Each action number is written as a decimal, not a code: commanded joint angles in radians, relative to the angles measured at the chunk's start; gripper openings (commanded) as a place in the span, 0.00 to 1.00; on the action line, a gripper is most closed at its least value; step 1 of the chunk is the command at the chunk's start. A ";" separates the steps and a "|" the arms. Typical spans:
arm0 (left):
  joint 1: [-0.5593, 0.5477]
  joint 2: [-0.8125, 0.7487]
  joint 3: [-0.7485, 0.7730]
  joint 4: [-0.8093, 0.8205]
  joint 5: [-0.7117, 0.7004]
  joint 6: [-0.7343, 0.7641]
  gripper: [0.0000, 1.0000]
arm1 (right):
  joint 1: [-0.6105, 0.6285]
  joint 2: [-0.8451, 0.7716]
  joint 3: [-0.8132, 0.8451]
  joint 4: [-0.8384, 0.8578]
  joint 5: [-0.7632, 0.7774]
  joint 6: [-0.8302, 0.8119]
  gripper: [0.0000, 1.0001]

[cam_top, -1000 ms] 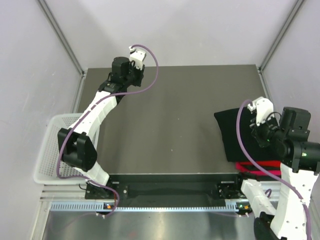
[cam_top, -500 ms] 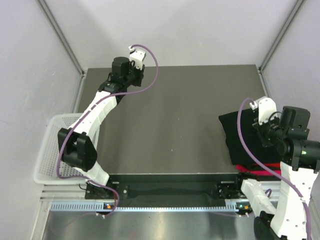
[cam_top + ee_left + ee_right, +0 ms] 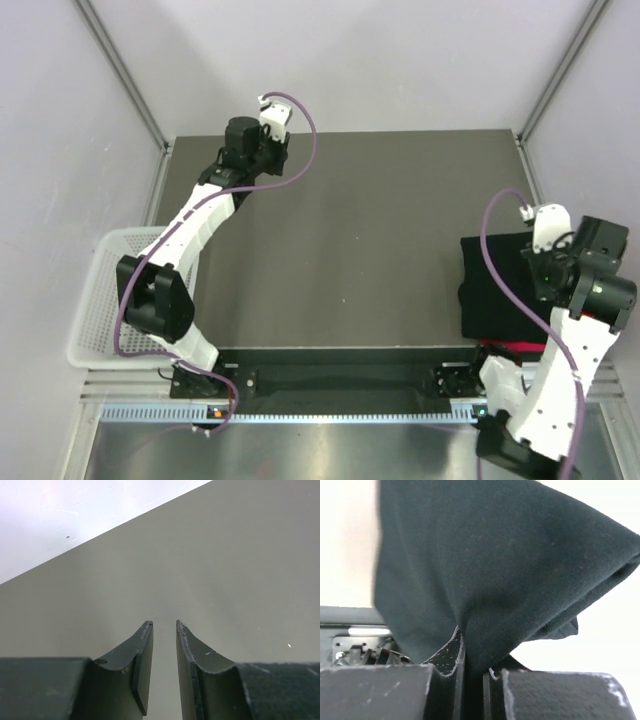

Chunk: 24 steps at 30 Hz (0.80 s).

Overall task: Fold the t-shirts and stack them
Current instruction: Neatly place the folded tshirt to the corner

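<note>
My right gripper (image 3: 474,665) is shut on a fold of the black t-shirt (image 3: 500,565), which drapes over the fingers and fills most of the right wrist view. From above, the folded black t-shirt (image 3: 497,290) hangs at the table's right edge, under the right gripper (image 3: 537,283). A thin strip of red and magenta t-shirts (image 3: 508,346) shows just below it. At the far left corner of the table, my left gripper (image 3: 258,152) hovers with its jaws slightly apart. Nothing is between the left gripper (image 3: 164,625) fingers, only bare tabletop.
A white mesh basket (image 3: 98,300) hangs off the table's left side beside the left arm. The dark tabletop (image 3: 350,250) is walled at the back and sides by pale panels. Both arm bases sit at the near rail (image 3: 340,380).
The right gripper has carried the black t-shirt to the right and slightly nearer, over the red and magenta ones. The left arm has stayed still.
</note>
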<state>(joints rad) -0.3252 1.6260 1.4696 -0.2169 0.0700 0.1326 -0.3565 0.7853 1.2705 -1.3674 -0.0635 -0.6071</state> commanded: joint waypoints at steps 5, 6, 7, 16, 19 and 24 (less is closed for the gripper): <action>0.002 -0.011 -0.020 0.073 0.007 -0.008 0.31 | -0.566 0.184 0.041 0.007 -0.336 -0.413 0.00; 0.002 -0.008 -0.023 0.079 0.007 -0.007 0.30 | -0.661 0.250 0.062 -0.010 -0.360 -0.449 0.00; 0.003 -0.008 -0.026 0.080 0.008 -0.008 0.31 | -0.683 0.277 0.069 -0.019 -0.367 -0.483 0.00; 0.003 0.021 -0.018 0.071 0.036 -0.025 0.31 | -0.688 0.396 0.049 0.073 -0.358 -0.459 0.00; 0.003 0.017 -0.028 0.077 0.034 -0.022 0.30 | -0.687 0.428 0.027 0.135 -0.354 -0.424 0.00; 0.003 0.015 -0.029 0.076 0.036 -0.021 0.31 | -0.650 0.500 0.007 0.226 -0.317 -0.361 0.00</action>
<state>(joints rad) -0.3248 1.6501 1.4471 -0.1867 0.0898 0.1215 -1.0275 1.2591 1.2789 -1.2804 -0.3740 -0.9981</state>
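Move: The folded black t-shirt is already pinched in the right gripper; the red stack it goes onto has its middle roughly 5 cm ahead of that hand, 5 cm to its right and 21 cm below. The side wall stands some 19 cm to the hand's right, and the table's front edge runs about 7 cm behind it. From the idle left gripper the red stack lies about 61 cm to the right and 28 cm back, some 22 cm lower. Swing the right gripper to the robot's right about 12 cm across the red stack towards the side wall, sinking some 7 cm, most of it in one quick sweep, then a slower settling. Keep the pinch on the black t-shirt; roll the hand's left side up, tip the fingers slightly more downward and turn a little clockwise, drawing the cloth along. ##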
